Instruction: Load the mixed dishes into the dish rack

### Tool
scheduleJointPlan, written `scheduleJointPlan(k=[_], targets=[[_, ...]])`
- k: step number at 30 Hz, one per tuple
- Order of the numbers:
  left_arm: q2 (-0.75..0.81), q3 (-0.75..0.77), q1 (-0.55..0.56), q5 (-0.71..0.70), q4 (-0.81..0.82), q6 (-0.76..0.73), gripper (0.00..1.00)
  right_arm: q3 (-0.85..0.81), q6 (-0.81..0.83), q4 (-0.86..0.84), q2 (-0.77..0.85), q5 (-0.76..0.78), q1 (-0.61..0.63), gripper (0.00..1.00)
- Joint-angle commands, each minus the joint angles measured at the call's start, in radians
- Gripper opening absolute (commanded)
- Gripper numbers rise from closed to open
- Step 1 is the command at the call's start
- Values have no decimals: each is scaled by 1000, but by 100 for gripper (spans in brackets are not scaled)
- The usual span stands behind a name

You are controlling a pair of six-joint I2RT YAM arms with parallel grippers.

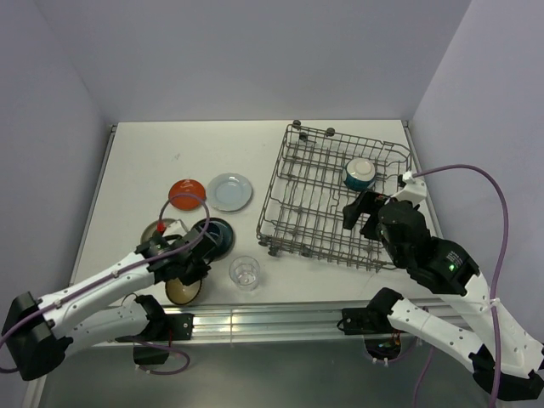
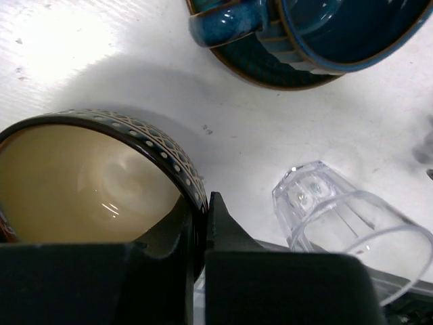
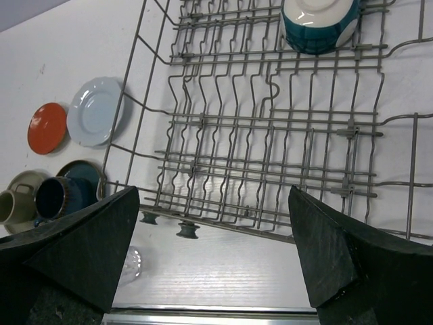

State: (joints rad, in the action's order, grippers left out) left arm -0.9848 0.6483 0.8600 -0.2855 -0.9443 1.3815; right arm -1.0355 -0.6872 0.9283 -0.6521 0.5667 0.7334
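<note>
My left gripper is shut on the rim of the brown bowl, one finger inside its cream hollow and one outside. In the top view this bowl sits near the table's front edge under the left gripper. The clear glass cup stands just right of it; the left wrist view also shows the cup. My right gripper hangs open and empty over the front of the dish rack. A cream/teal bowl lies upside down in the rack.
On the table left of the rack lie a red-orange plate, a pale blue plate, a grey-beige plate and a dark teal plate with a dark blue mug on it. Walls close in on both sides.
</note>
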Motion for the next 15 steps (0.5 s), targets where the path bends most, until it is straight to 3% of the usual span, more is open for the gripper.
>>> scheduleJointPlan(k=[1,4,6,11,15], targets=[[113,86,-4,-37,-82,1,0,-28,6,-17,-6,-42,6,98],[193,178,-3,-15,-120,-41,0,-15,32,-67,-14,-137,6,98],[240,241,-3,46,-59,-120,0,2,55,-129,-27,-252,6,98],[307,261,-3,273,269,-246,0,64,48,-276,-52,-482,6,98],[325,208,-3,387,529,-228,0,106,20,-397,-57,-646,12,98]])
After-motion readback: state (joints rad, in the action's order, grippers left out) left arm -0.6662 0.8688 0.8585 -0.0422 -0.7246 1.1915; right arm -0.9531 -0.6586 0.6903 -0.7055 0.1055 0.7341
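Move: The left gripper already pinches the brown bowl's rim; the dish rack's middle lies about 38 cm to its right, 30 cm ahead and slightly lower. The clear glass is some 12 cm to its right, roughly level, and the blue mug 14 cm ahead and 5 cm right. From the right gripper the brown bowl is about 49 cm left, 10 cm back and 23 cm below; the glass is 32 cm left and 6 cm back, the mug 39 cm left and 7 cm ahead, both about as low. Bring the left gripper quickly up, about 18 cm, keeping its pinch on the brown bowl's rim, then carry it rightward too as it climbs, swinging the downward fingers outward and to the right. Meanwhile sweep the open, empty right gripper some 10 cm left above the rack towards the bowl, turning it counter-clockwise about 25 degrees. ##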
